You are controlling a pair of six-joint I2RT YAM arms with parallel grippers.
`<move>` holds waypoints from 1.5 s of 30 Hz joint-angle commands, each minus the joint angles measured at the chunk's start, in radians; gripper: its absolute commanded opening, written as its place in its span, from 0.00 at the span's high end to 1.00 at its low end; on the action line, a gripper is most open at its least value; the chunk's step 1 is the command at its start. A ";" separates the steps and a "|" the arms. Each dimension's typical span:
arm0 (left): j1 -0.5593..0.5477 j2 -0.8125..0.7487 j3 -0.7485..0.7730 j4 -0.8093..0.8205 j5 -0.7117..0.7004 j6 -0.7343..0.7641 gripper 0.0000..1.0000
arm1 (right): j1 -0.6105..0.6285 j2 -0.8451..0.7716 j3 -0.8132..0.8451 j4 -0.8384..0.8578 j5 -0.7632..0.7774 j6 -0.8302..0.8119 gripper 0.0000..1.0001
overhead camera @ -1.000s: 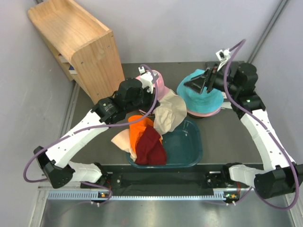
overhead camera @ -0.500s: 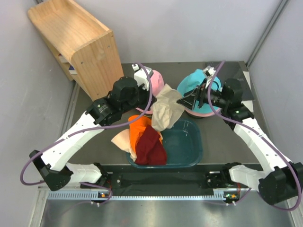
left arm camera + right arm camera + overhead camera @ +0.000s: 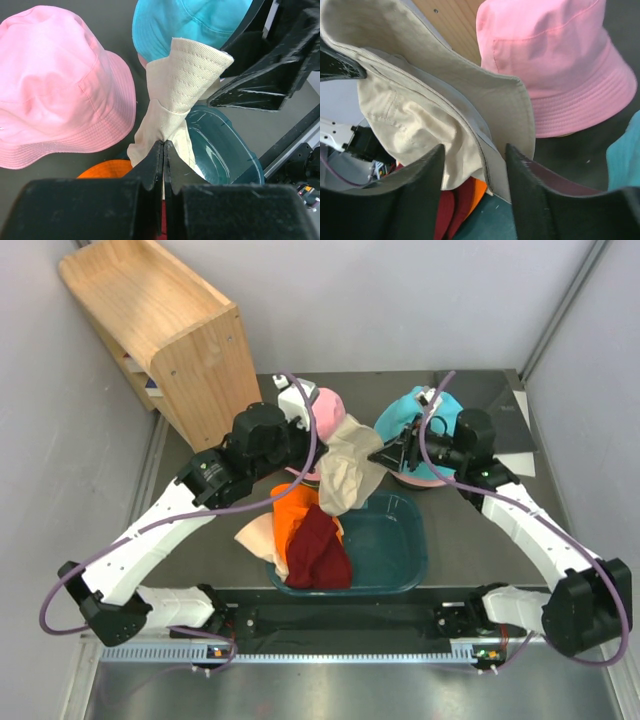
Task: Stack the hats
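Note:
My left gripper (image 3: pixel 320 462) (image 3: pixel 164 146) is shut on a fold of the beige hat (image 3: pixel 350 472) (image 3: pixel 186 85), which hangs above the teal tub (image 3: pixel 402 552). My right gripper (image 3: pixel 384 455) (image 3: pixel 475 156) stands open astride that hat's brim (image 3: pixel 502 120), one finger on each side. A pink hat (image 3: pixel 328 408) (image 3: pixel 55 85) (image 3: pixel 555 60) lies on the table behind. A teal hat (image 3: pixel 408 420) (image 3: pixel 190 20) sits on top of another hat with a pink rim (image 3: pixel 428 478). Orange (image 3: pixel 295 512), maroon (image 3: pixel 320 550) and peach (image 3: pixel 255 535) hats lie at the tub's left end.
A wooden shelf unit (image 3: pixel 165 335) stands at the table's back left, close to the left arm. A dark sheet (image 3: pixel 495 400) lies at the back right corner. Grey walls close in the table on three sides.
My right gripper has swung left from over the teal hat to the beige hat and its jaws have narrowed. The left gripper has carried the beige hat slightly back and up.

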 commanded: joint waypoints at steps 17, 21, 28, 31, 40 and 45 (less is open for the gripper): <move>0.004 0.179 0.233 0.095 -0.216 -0.018 0.90 | -0.093 0.047 0.419 -0.430 0.004 0.077 1.00; 0.003 0.239 0.285 0.112 -0.208 -0.013 0.40 | -0.182 0.066 0.447 -0.386 0.015 0.243 1.00; 0.003 0.233 0.287 0.112 -0.274 0.001 0.01 | -0.282 0.138 0.423 -0.304 0.002 0.397 1.00; 0.004 0.220 0.279 0.110 -0.300 0.011 0.01 | -0.317 0.156 0.421 -0.298 -0.010 0.424 1.00; 0.014 0.193 0.239 0.138 -0.345 0.005 0.01 | -0.262 0.236 0.479 -0.146 0.004 0.543 1.00; 0.020 0.187 0.236 0.144 -0.354 0.004 0.01 | -0.224 0.284 0.538 -0.061 0.019 0.609 1.00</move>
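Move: The left hand holds the beige hat by its edge; the turquoise hat, topping the right stack, lies about 21 cm to its right, 4 cm ahead and 12 cm lower. The beige hat's middle hangs some 5 cm left, 2 cm back and 3 cm below the open right fingers. From the right hand, the turquoise hat is about 9 cm right and 4 cm ahead, the pink hat 12 cm left and 5 cm ahead, both roughly 8 cm lower. Right fingers pinch the beige hat's brim; both hands rise and go about 10 cm forward, left letting go. ##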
